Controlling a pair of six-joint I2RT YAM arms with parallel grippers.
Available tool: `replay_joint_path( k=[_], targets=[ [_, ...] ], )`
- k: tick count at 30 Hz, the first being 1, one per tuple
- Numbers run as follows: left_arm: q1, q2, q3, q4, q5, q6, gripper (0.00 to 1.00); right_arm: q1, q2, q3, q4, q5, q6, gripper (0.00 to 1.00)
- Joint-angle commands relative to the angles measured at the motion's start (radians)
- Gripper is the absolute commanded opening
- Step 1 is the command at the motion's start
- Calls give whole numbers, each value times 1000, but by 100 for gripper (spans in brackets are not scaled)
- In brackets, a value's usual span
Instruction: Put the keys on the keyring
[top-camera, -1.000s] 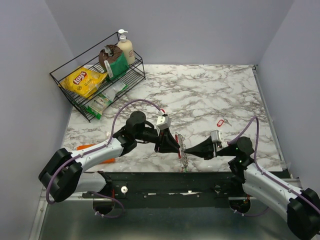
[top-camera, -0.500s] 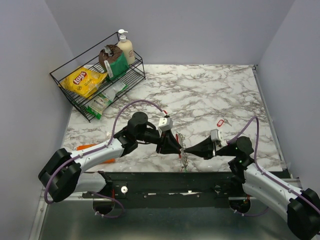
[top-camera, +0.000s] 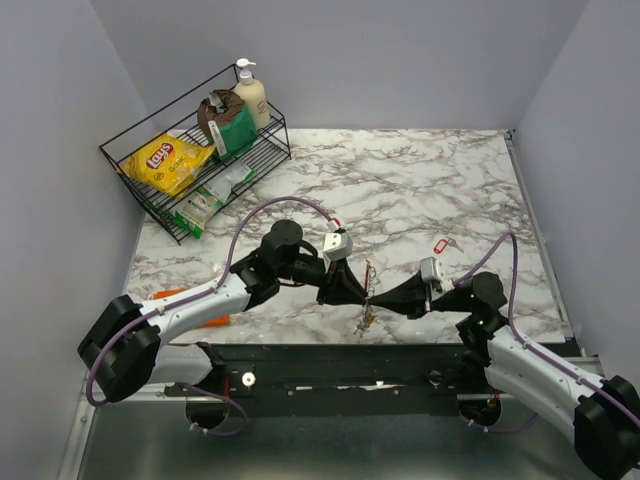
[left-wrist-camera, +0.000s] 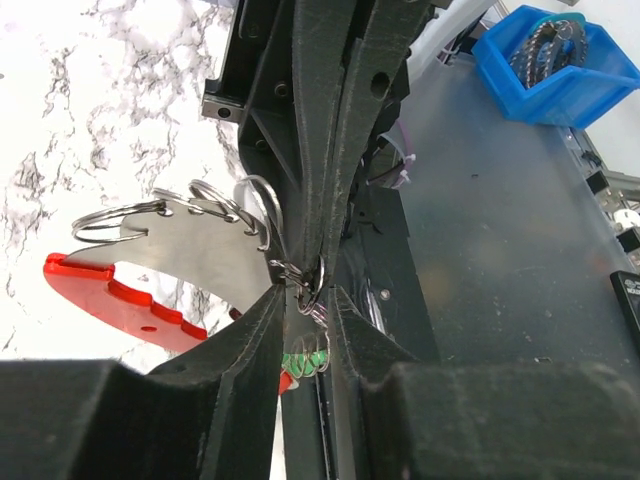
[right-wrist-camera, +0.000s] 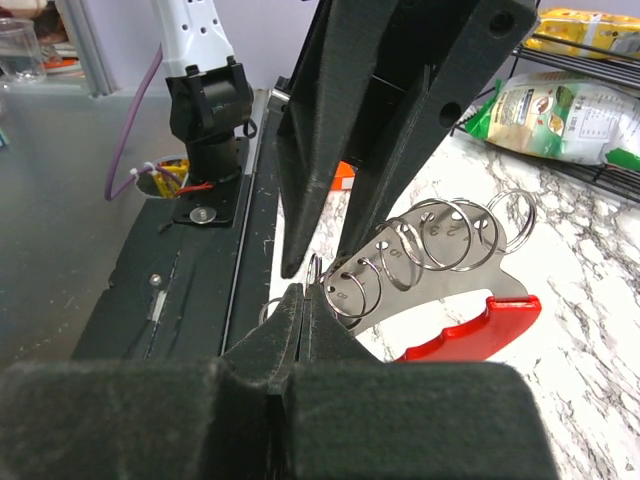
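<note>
The keyring (left-wrist-camera: 200, 255) is a silvery plate with several split rings and a red curved loop (left-wrist-camera: 110, 300). It hangs above the table's near edge between both grippers (top-camera: 366, 278). My left gripper (left-wrist-camera: 303, 298) is closing on the plate's ring end, seen from above (top-camera: 352, 290). My right gripper (right-wrist-camera: 312, 290) is shut on a small split ring (right-wrist-camera: 314, 268) at the plate's end hole, tip to tip with the left one (top-camera: 380, 297). Keys with green heads (left-wrist-camera: 305, 360) dangle below (top-camera: 365, 320). A red-tagged key (top-camera: 440, 245) lies on the table to the right.
A black wire rack (top-camera: 135, 190) with a chip bag, packets and a soap bottle stands at the back left. A flat orange packet (top-camera: 214, 322) lies under the left arm. The black base rail (top-camera: 330, 360) runs along the near edge.
The left arm has shifted a little to the right with the keyring, and the two gripper tips have closed up. The red loop still shows from above.
</note>
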Motion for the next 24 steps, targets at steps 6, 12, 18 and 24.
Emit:
replay_joint_path(
  k=[6, 12, 18, 24],
  targets=[
    [-32, 23, 58, -42, -24, 32, 15, 3, 11, 46, -15, 34, -1, 1],
    [-35, 30, 64, -70, -34, 35, 0, 3, 18, 55, -29, 40, 10, 2],
    [-35, 10, 46, -114, -71, 75, 0, 3, -27, 84, -120, 134, 30, 52],
    [-35, -17, 7, -99, -96, 92, 0, 3, -116, 116, -274, 321, 45, 78]
  ],
)
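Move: The ring of the keyring being handed over is pinched in the right fingertips, right at that hand's point. It lies about 1 cm to the right of the left hand's point, level with it, between the left's part-open fingers. The metal plate carrying the other rings reaches some 5 cm forward of the left hand and 2 cm below; its red handle is about 6 cm forward and 4 cm down. The green key hangs roughly 3 cm back and 5 cm below. The left fingers close from part open and pinch the ring still held by the right hand. Only then do the right fingers spread wide and let go, that hand moving off forward and up, about 2 cm each way after a slight dip, while swinging a little clockwise. The left keeps its grip and sinks between 1 and 2 cm. ##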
